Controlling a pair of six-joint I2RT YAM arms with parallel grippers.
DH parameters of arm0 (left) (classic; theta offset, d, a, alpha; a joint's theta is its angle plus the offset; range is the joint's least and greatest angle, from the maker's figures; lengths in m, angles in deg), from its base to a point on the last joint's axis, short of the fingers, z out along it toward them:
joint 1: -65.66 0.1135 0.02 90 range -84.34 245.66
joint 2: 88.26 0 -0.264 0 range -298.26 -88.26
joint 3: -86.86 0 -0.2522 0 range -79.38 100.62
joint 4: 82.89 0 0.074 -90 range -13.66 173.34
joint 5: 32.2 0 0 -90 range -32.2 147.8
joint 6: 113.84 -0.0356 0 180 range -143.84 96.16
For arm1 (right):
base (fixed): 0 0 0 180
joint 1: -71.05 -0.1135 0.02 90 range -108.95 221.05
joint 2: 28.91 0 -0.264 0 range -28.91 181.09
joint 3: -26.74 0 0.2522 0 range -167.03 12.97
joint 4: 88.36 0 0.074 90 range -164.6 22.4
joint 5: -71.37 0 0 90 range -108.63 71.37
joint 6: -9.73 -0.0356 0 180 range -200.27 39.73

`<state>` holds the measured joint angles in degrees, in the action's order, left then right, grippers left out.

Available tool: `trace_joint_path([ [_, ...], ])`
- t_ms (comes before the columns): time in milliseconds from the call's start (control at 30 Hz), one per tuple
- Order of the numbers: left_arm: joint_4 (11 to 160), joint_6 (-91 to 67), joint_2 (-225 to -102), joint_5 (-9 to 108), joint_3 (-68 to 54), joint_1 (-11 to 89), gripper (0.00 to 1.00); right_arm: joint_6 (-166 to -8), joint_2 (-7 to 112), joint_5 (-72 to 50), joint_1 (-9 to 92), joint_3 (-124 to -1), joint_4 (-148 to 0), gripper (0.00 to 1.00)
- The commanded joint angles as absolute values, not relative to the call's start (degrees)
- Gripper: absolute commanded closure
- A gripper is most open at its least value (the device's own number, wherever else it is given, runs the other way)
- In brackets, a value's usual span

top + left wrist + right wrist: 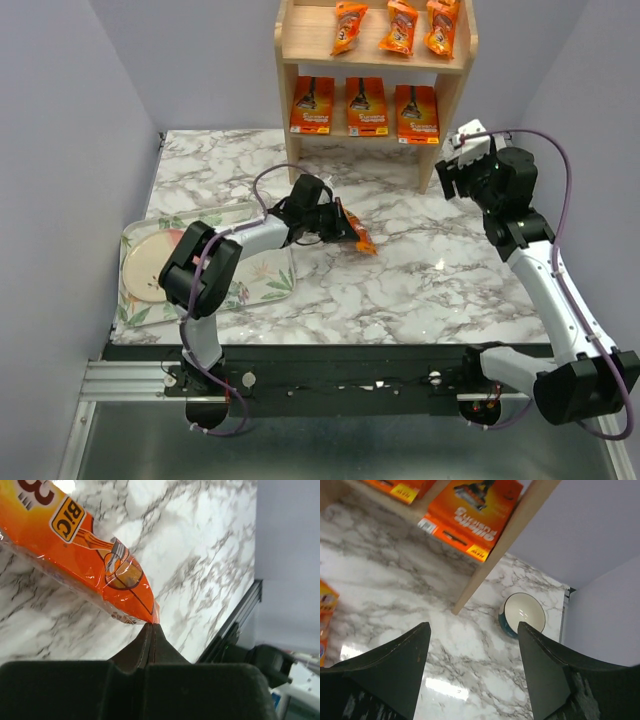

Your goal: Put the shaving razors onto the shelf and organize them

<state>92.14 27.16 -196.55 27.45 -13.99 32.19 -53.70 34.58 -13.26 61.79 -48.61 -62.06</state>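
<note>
One narrow orange razor pack [358,236] [75,545] is held above the marble in front of the shelf [455,75]. My left gripper [335,222] [151,626] is shut, and its tips pinch the pack's near corner. On the shelf's upper tier lie three narrow packs [400,25]. Three wide orange cards [366,106] stand on the lower tier; the right wrist view shows two [475,510]. My right gripper [452,172] [474,625] hangs open and empty beside the shelf's right post [495,555].
A leaf-print tray [265,290] holding a round plate [150,265] sits at the front left under the left arm. A teal bowl [522,614] with a cream inside stands on the marble to the right of the shelf, near the wall.
</note>
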Motion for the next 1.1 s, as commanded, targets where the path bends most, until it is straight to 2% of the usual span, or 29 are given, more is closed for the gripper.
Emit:
trace_joint_path([
  [0,69.9,11.2,-192.0,26.2,-14.7,32.4,1.0,-65.7,39.0,-23.4,62.9,-53.2,-71.8,0.21],
  [33,69.9,10.4,-188.5,26.8,-16.0,32.3,0.78,-66.7,39.6,-23.4,63.1,-54.0,-72.4,0.2],
  [67,70.2,9.1,-186.0,28.2,-18.4,32.4,0.67,-68.1,40.4,-22.5,63.3,-54.3,-73.1,0.2],
  [133,70.2,4.8,-179.4,31.8,-19.2,32.4,0.53,-69.6,42.0,-22.7,63.6,-55.0,-76.1,0.2],
  [167,69.6,3.1,-177.7,32.6,-18.3,32.4,0.49,-71.0,42.6,-22.8,63.8,-55.2,-77.6,0.2],
  [300,65.8,-4.2,-169.1,39.8,-15.1,32.6,0.45,-73.4,46.2,-21.5,64.6,-57.7,-80.6,0.2],
  [367,66.4,-7.3,-163.9,50.6,-14.3,33.4,0.44,-73.8,48.5,-19.3,64.9,-59.3,-82.3,0.2],
  [500,69.0,-15.6,-161.7,63.5,-10.9,35.9,0.39,-73.3,52.1,-15.6,64.9,-62.9,-86.4,0.2],
  [567,73.1,-18.6,-162.3,65.9,-10.3,38.1,0.38,-74.2,53.9,-16.2,65.0,-64.6,-86.5,0.2],
  [733,93.6,-23.5,-163.0,65.4,-13.8,43.5,0.29,-75.0,59.5,-18.4,65.0,-69.6,-87.7,0.2],
  [1067,101.0,-25.5,-180.8,58.2,2.8,47.8,0.28,-74.1,64.9,-18.4,65.0,-72.6,-88.1,0.22],
])
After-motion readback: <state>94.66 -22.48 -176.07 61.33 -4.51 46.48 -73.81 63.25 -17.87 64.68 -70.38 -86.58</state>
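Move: The orange razor bag, its near end pinched by the left fingers, has its middle some 5 cm ahead of that hand and 4 below. The shelf's left front edge stands about 20 cm ahead of it, 19 left, reaching 20 above. From the right hand, the shelf's right front edge is roughly 16 cm ahead, 3 left, level in height; the bowl is 18 ahead, 11 right, 25 below; the bag is 19 left, level fore-and-aft, 24 below. The razor bag is drawn back and left about 5 cm by the left hand, whose fingers then open wide and let go. That hand swings up over 20 cm, left and then forward towards the shelf's left side, its wrist turning the fingers from rightward to forward. The right hand, still open, reaches 15 cm forward and rises towards the shelf's right edge, rolling and tipping its fingers up. ##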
